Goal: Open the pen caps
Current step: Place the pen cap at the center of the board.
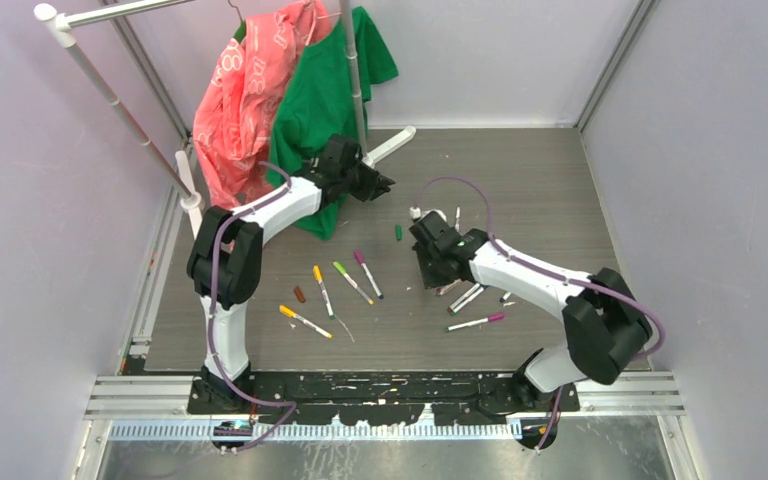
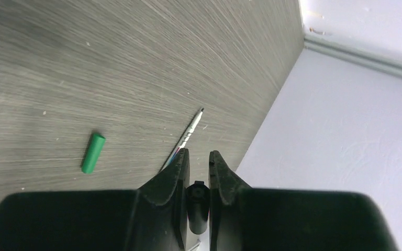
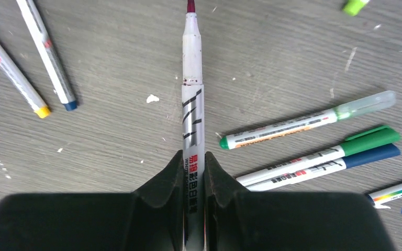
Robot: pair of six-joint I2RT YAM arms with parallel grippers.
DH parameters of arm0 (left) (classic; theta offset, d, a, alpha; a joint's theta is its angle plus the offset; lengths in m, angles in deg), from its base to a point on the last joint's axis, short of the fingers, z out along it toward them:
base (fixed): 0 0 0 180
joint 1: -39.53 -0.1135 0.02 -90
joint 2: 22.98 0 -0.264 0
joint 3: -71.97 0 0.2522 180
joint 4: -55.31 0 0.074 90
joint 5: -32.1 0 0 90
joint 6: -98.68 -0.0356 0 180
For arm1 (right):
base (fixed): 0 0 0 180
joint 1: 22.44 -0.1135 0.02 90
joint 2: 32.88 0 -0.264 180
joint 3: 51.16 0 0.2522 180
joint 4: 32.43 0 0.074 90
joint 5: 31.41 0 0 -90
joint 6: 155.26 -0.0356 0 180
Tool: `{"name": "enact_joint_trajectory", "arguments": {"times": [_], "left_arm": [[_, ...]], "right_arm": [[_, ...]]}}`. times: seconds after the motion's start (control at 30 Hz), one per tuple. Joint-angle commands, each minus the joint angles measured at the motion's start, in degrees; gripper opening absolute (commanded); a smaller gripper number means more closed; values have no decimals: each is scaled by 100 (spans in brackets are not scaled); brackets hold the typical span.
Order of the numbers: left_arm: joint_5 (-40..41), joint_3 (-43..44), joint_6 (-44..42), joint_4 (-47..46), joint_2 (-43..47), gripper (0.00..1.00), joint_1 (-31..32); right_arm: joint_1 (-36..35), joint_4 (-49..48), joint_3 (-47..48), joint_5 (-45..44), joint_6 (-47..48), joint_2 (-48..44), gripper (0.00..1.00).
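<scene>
My left gripper [image 2: 199, 152] hangs above the table at the back [image 1: 384, 185], shut on a black pen cap [image 2: 197, 201] held deep between its jaws. On the table below it lie a loose green cap [image 2: 93, 152] and an uncapped pen [image 2: 189, 132] with a dark tip. My right gripper [image 3: 192, 154], right of centre [image 1: 430, 262], is shut on a white-barrelled pen [image 3: 192, 104] whose bare dark red tip [image 3: 191, 5] points away from the camera. Capped pens in orange [image 1: 305, 322], yellow [image 1: 322, 290], green [image 1: 352, 282] and magenta [image 1: 367, 273] lie left of centre.
A brown cap [image 1: 300, 294] lies near the orange pen. Beside the right gripper lie a green-capped pen [image 3: 319, 154], a blue-capped pen [image 3: 324, 167] and a clear-capped pen [image 3: 303, 121]. A clothes rack with a red garment [image 1: 250, 100] and a green shirt [image 1: 325, 110] stands at the back left.
</scene>
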Motion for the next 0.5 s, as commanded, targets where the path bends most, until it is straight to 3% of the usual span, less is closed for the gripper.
{"name": "enact_joint_trajectory", "arguments": {"times": [0.0, 0.23, 0.47], "left_arm": [[-487, 460, -1014, -133, -249, 0, 55], [-315, 1129, -2773, 1968, -617, 0, 155], [177, 1339, -3363, 2761, -859, 0, 241]], "right_arm": [[542, -131, 275, 341, -177, -544, 1], [1306, -40, 817, -137, -385, -49, 1], [1707, -352, 1024, -813, -533, 605, 1]]}}
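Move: Below and slightly behind the left hand, which holds the black pen cap, the green cap marks the board's center: about 3 cm back, 1 cm right, 15 cm down. From that hand the uncapped green pen is 3 cm back and 13 right, the purple-capped pen 12 back and 6 left. From the pen-holding right hand, the green pen lies 17 cm ahead and 3 right, the clear-capped pen 7 ahead and 3 right, the green cap 18 ahead and 10 left, all about 7 below. Sinking about 6.5 cm and drawing back some 4.5 cm, the left hand brings the black cap down towards the board by the green cap, turning some 30 degrees so that the fingers point more steeply down, grip kept. The right hand carries its uncapped pen about 8.5 cm forward and 5.5 right towards the green pen, rising 4 cm and then dipping slightly while turning clockwise. ##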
